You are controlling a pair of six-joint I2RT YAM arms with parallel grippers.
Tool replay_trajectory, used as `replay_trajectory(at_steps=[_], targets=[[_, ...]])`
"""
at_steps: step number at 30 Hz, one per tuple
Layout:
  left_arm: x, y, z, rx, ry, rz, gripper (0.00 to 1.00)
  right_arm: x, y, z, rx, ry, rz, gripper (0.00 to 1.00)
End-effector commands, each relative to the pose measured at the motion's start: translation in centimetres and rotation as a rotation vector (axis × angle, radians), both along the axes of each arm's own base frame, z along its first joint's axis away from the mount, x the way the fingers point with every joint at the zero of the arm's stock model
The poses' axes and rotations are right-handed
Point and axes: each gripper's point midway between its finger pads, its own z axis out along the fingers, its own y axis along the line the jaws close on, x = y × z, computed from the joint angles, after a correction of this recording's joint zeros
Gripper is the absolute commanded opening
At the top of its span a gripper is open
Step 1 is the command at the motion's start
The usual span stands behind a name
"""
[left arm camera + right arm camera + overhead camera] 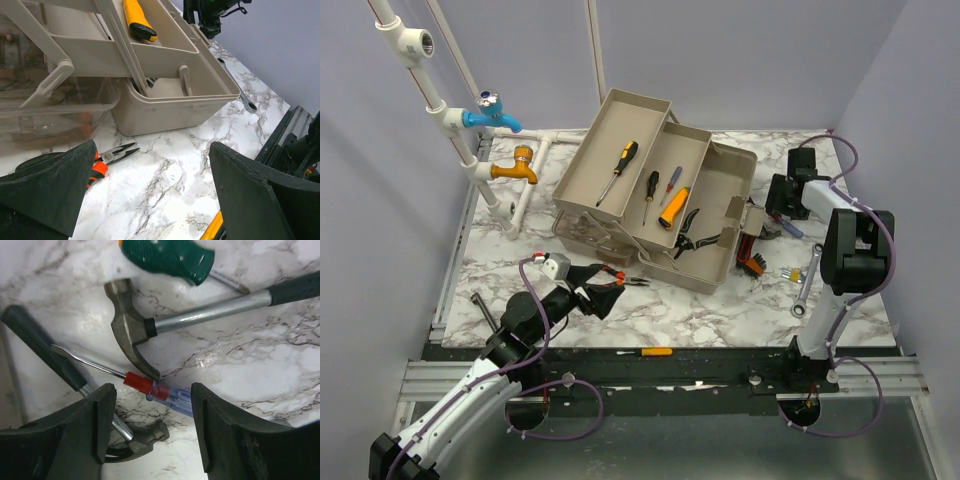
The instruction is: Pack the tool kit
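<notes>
The beige tool kit box (650, 190) stands open mid-table with its trays folded out; screwdrivers, a yellow-handled tool (137, 20) and black pliers lie inside. My left gripper (605, 293) is wide open just in front of the box (175, 107), raised over bare marble (150, 170). Orange-handled pliers (112, 156) lie by its left finger. My right gripper (152, 395) is open to the right of the box, its fingers on either side of a clear-blue screwdriver (165, 392) with a red collar and apart from it.
Around the right gripper lie a hammer (127, 325), a green-handled screwdriver (170, 255) and a second hammer head (145, 437). A wrench (807, 283) and hex keys (752, 260) lie right of the box. A yellow screwdriver (645, 352) sits at the front edge. White pipes with taps (500, 120) stand back left.
</notes>
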Motion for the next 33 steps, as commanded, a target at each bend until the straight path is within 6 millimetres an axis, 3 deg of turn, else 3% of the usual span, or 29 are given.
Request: replay_trajectory(at_steps=[1,6,11,14,17,25,29,33], targets=[[0.0,0.0,0.5,-0.009,-0.04,-0.007,0.99,-1.9,0.3,-2.1,-0.004,0.135,0.093,0.66],[0.3,0.1,0.2,0.0,-0.034,0.011,0.99,-2.3,1.0,-3.8,0.034,0.183,0.113,0.66],[0.3,0.2,0.2,0.002,-0.036,0.016,0.99,-3.2,0.5,-5.1,0.024,0.25,0.063,0.53],[0.3,0.3,0.3,0.002,-0.038,0.017,0.99,-3.8,1.1,-4.8,0.052,0.241,0.056,0.41],[0.3,0.3,0.3,0.001,-0.04,0.02,0.99,-4.5,2.4,-4.4,0.117,0.211,0.085,0.36],[0.4,0.3,0.3,0.002,-0.041,0.022,0.99,-4.8,3.8,-2.6,0.19,0.158,0.08,0.02],[0.4,0.4,0.4,0.001,-0.045,0.022,0.99,-3.9,4.7,-0.2,0.243,0.051,0.051,0.01],[0.3,0.3,0.4,0.001,-0.05,0.016,0.99,-3.8,3.9,2.9,0.22,-0.052,-0.008,0.01]])
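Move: Just under the right fingers, some 3 cm below and within about 1 cm, lies the blue-handled screwdriver with the red collar. The silver hammer's head is about 5 cm ahead, the green stubby driver 9 cm ahead and 4 to the right, and the dark hammer's head 5 cm back and 4 left. The toolbox's deep bin centres roughly 19 cm left, 2 back. From the left hand the screwdriver is about 25 cm ahead, 51 right and 15 below. Sinking about 3 cm and easing slightly back, the right hand tips its fingers a little steeper and closes them on the blue-handled screwdriver where the red collar meets the handle. Keeping that pinch, it draws back and left, low over the table towards the deep bin, some 4 cm, rolling its left side up about 10 degrees and rising 1 to 2 cm at the last. ##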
